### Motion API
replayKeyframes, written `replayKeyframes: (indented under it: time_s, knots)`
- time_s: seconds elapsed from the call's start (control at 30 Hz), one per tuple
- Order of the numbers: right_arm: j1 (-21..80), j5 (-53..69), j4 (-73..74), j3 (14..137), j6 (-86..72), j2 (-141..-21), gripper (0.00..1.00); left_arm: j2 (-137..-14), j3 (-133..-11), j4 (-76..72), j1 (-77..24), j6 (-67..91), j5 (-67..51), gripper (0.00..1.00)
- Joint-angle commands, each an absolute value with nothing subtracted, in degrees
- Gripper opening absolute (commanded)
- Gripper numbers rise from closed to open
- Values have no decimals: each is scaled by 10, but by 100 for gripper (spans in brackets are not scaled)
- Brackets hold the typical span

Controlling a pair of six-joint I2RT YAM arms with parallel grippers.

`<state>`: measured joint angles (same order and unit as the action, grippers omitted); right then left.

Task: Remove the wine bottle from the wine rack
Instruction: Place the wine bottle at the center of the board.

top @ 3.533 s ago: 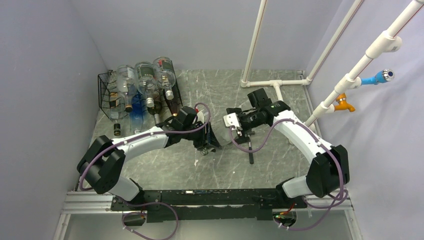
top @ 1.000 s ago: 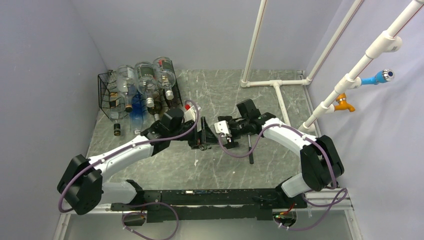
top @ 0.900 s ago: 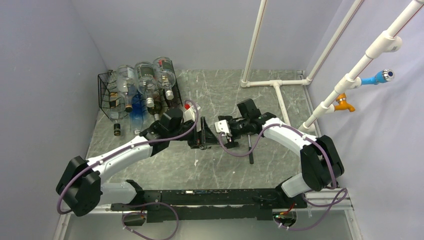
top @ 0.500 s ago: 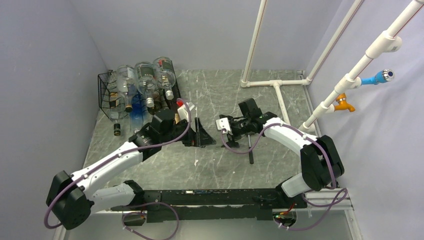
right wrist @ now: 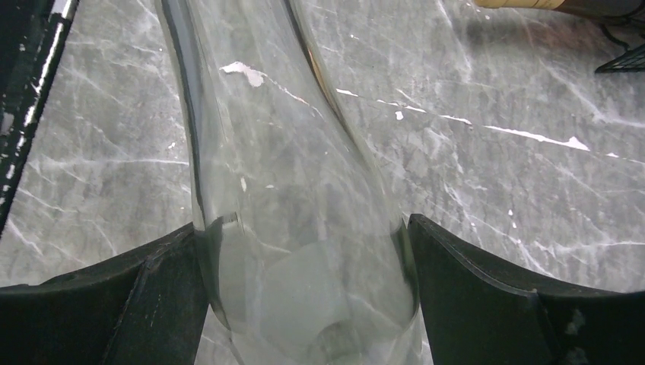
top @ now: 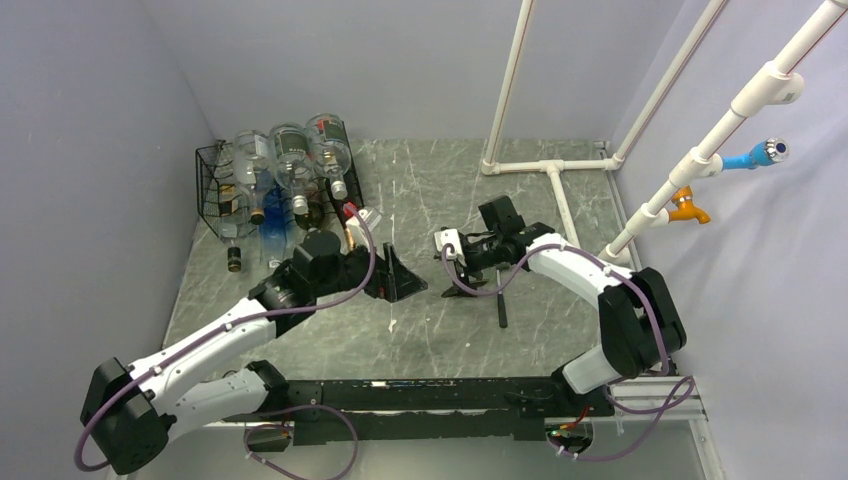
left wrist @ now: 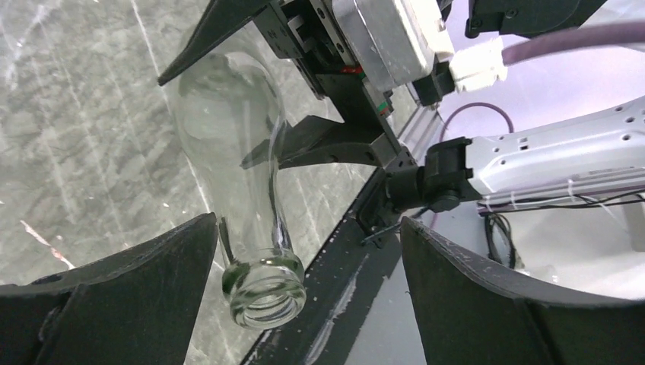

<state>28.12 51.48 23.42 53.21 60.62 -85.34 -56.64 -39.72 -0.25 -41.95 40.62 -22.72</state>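
The wine bottle (right wrist: pixel 289 152) is clear glass and lies across, above the marble table. My right gripper (right wrist: pixel 303 224) is shut on its wide body, both fingers pressed to the glass. In the left wrist view the bottle's neck and open mouth (left wrist: pixel 262 285) sit between the fingers of my left gripper (left wrist: pixel 306 224), which is open and apart from the glass. From above, the left gripper (top: pixel 408 280) faces the right gripper (top: pixel 452 265) at mid-table. The black wire wine rack (top: pixel 215 195) stands at the back left with several bottles (top: pixel 295 155) on it.
The dark capped neck of a bottle (top: pixel 233 260) lying in the rack sticks out in front of it. A hammer with a black handle (top: pixel 500 300) lies under the right arm. White pipes (top: pixel 550 165) run along the back right, with blue (top: pixel 745 158) and orange (top: pixel 688 210) fittings.
My left gripper has opened, let go of the bottle's neck and drawn back to the left. The right gripper keeps the bottle and has shifted slightly left.
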Motion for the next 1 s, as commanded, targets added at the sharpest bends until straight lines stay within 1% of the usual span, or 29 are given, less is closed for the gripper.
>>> replayKeyframes:
  time_s: [0.0, 0.1, 0.17, 0.27, 0.5, 0.53, 0.57, 0.63, 0.67, 0.7, 0.73, 0.8, 0.9, 0.97]
  knots:
    - [275, 576, 212, 559, 561, -856, 47, -533, -380, -57, -439, 362, -162, 93]
    - [274, 580, 208, 560, 548, -860, 47, -526, -365, -70, -446, 360, -132, 92]
    - [274, 581, 204, 561, 541, -863, 47, -526, -360, -75, -453, 365, -107, 89]
    - [274, 582, 200, 561, 534, -868, 46, -531, -359, -77, -460, 368, -81, 79]
    - [273, 580, 199, 563, 524, -873, 46, -548, -372, -64, -468, 373, -59, 50]
    - [273, 579, 199, 563, 523, -874, 46, -548, -373, -61, -468, 374, -57, 48]
    - [273, 578, 199, 564, 522, -875, 46, -548, -373, -60, -469, 373, -57, 42]
    - [273, 577, 198, 565, 518, -877, 46, -548, -376, -56, -469, 372, -53, 27]
    - [273, 577, 198, 566, 517, -879, 46, -548, -377, -53, -470, 372, -52, 19]
    - [273, 577, 197, 567, 512, -879, 46, -522, -379, -49, -470, 370, -51, 10]
    - [273, 575, 196, 569, 507, -881, 47, -545, -383, -46, -470, 367, -51, 1]
    - [273, 572, 204, 578, 495, -886, 49, -549, -393, -38, -470, 359, -50, 0]
    - [274, 564, 221, 598, 469, -893, 59, -552, -418, -20, -470, 331, -50, 0]
    - [274, 557, 220, 601, 452, -890, 67, -563, -447, -2, -470, 305, -51, 0]
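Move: The wine bottle's clear neck is almost between the left hand's open fingers, about 2 cm ahead, 1 cm to the left and 2 cm below; the gold-topped bottle in the rack is some 9 cm ahead, 14 cm left and 16 cm lower. The right hand already grips the body, the bottle's middle roughly 4 cm to its left and 5 cm above. From the right hand, the board's centre is about 3 cm ahead, 10 cm left and 12 cm down; the hammer is 12 cm right, 6 cm back and 12 cm below. The wine bottle's neck gets pinched between the left hand's fingers: that hand moves forward some 3.5 cm, drifting a little left and sinking about 2 cm before easing back up, while turning roughly 15 degrees counter-clockwise, and its wide-open fingers close on the neck just below the mouth. The right hand keeps its grip on the body nearly in place, tipping the bottle's top slightly forward. ##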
